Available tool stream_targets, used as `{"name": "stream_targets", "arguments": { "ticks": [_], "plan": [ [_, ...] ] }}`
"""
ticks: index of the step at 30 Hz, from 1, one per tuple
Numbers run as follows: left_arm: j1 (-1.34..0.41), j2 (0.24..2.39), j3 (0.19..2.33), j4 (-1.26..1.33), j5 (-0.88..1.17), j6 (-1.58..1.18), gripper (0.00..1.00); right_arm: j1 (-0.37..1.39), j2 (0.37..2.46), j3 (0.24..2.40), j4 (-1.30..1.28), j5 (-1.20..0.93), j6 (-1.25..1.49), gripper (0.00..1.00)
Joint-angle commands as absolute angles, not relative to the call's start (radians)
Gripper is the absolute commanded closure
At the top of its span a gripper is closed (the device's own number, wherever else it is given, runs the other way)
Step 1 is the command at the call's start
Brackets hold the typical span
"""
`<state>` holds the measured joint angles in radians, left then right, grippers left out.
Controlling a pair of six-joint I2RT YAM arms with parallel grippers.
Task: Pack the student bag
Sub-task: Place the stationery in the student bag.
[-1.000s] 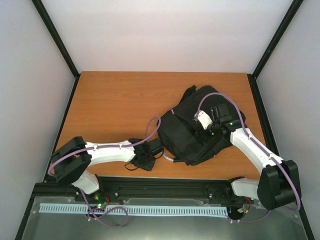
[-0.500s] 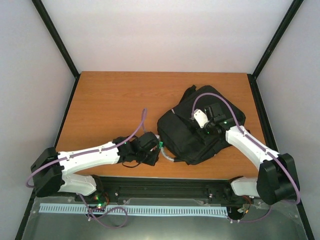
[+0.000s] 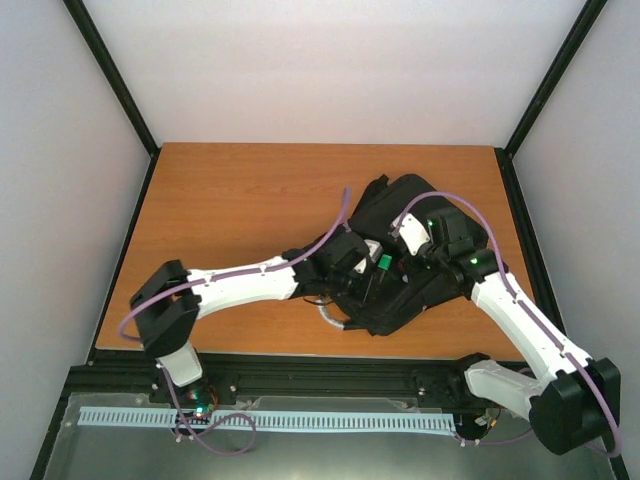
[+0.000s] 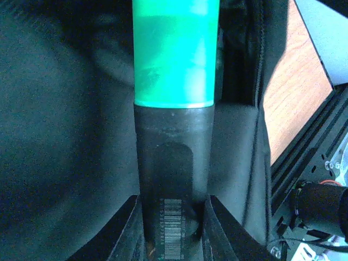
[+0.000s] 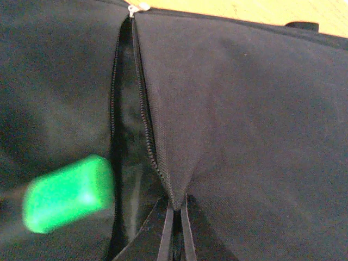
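The student bag (image 3: 392, 308) is a black fabric backpack lying at the right of the wooden table. Its zip opening (image 5: 122, 136) gapes, with the zip pull (image 5: 136, 7) at the far end. My right gripper (image 3: 402, 255) (image 5: 176, 212) is shut on the fabric edge beside the zip and holds it up. A marker with a black body (image 4: 173, 147) and a green cap (image 4: 176, 54) is clamped in my left gripper (image 3: 362, 272) (image 4: 173, 228). The green cap (image 3: 382, 263) (image 5: 68, 198) points into the opening, with bag fabric (image 4: 54, 136) all round it.
Bare wooden table (image 3: 230, 200) spreads to the left of and behind the bag. A pale curved strip (image 3: 335, 318) pokes out at the bag's near edge. A black rail (image 3: 300, 365) runs along the table's front, and black frame posts stand at the corners.
My left arm has swung right from the near left of the table to the bag, carrying the marker. My right gripper has closed on the fabric beside the zip.
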<state>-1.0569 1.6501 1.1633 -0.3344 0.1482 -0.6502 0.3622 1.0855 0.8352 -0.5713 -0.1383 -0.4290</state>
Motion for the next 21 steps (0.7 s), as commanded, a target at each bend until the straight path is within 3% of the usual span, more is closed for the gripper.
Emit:
{"name": "stream_targets", "arguments": {
  "ticks": [1,9,18,21],
  "plan": [
    [-1.069,1.757,1.282,-0.304,0.225,-0.584,0.99,0.368,0.997,0.813,-0.504,-0.264,-0.460,0.97],
    [-1.068,1.872,1.380,-0.327,0.203,-0.581,0.99,0.365,0.964,0.789,-0.498,-0.285,-0.475,0.97],
    [-1.068,1.947,1.460,-0.385,0.038,-0.529,0.99,0.362,0.965,0.785,-0.498,-0.305,-0.475,0.97],
    [-1.068,1.950,1.484,-0.416,0.004,-0.506,0.94,0.362,0.970,0.785,-0.498,-0.304,-0.478,0.97]
  ]
}}
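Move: The left hand holds the green marker over the black bag. The open pocket's mouth lies about 6 cm to its right, 3 cm ahead and 5 cm below. The flap edge pinched by the right fingers is some 8 cm to the left hand's right and 3 cm ahead, at about its height; the bag's grey handle is roughly 9 cm left, 5 cm back and 11 cm lower. From the right hand the pocket mouth lies about 4 cm left, 6 cm below and about level fore and aft. Still gripping the green marker, the left hand pushes rightward and down into the bag's open pocket, about 5 cm right and 4 cm down, then eases forward some 4 cm under the lifted flap, fingers staying closed. The right hand keeps its pinch on the flap edge, drawing it back about 2 cm early on and then holding there. ##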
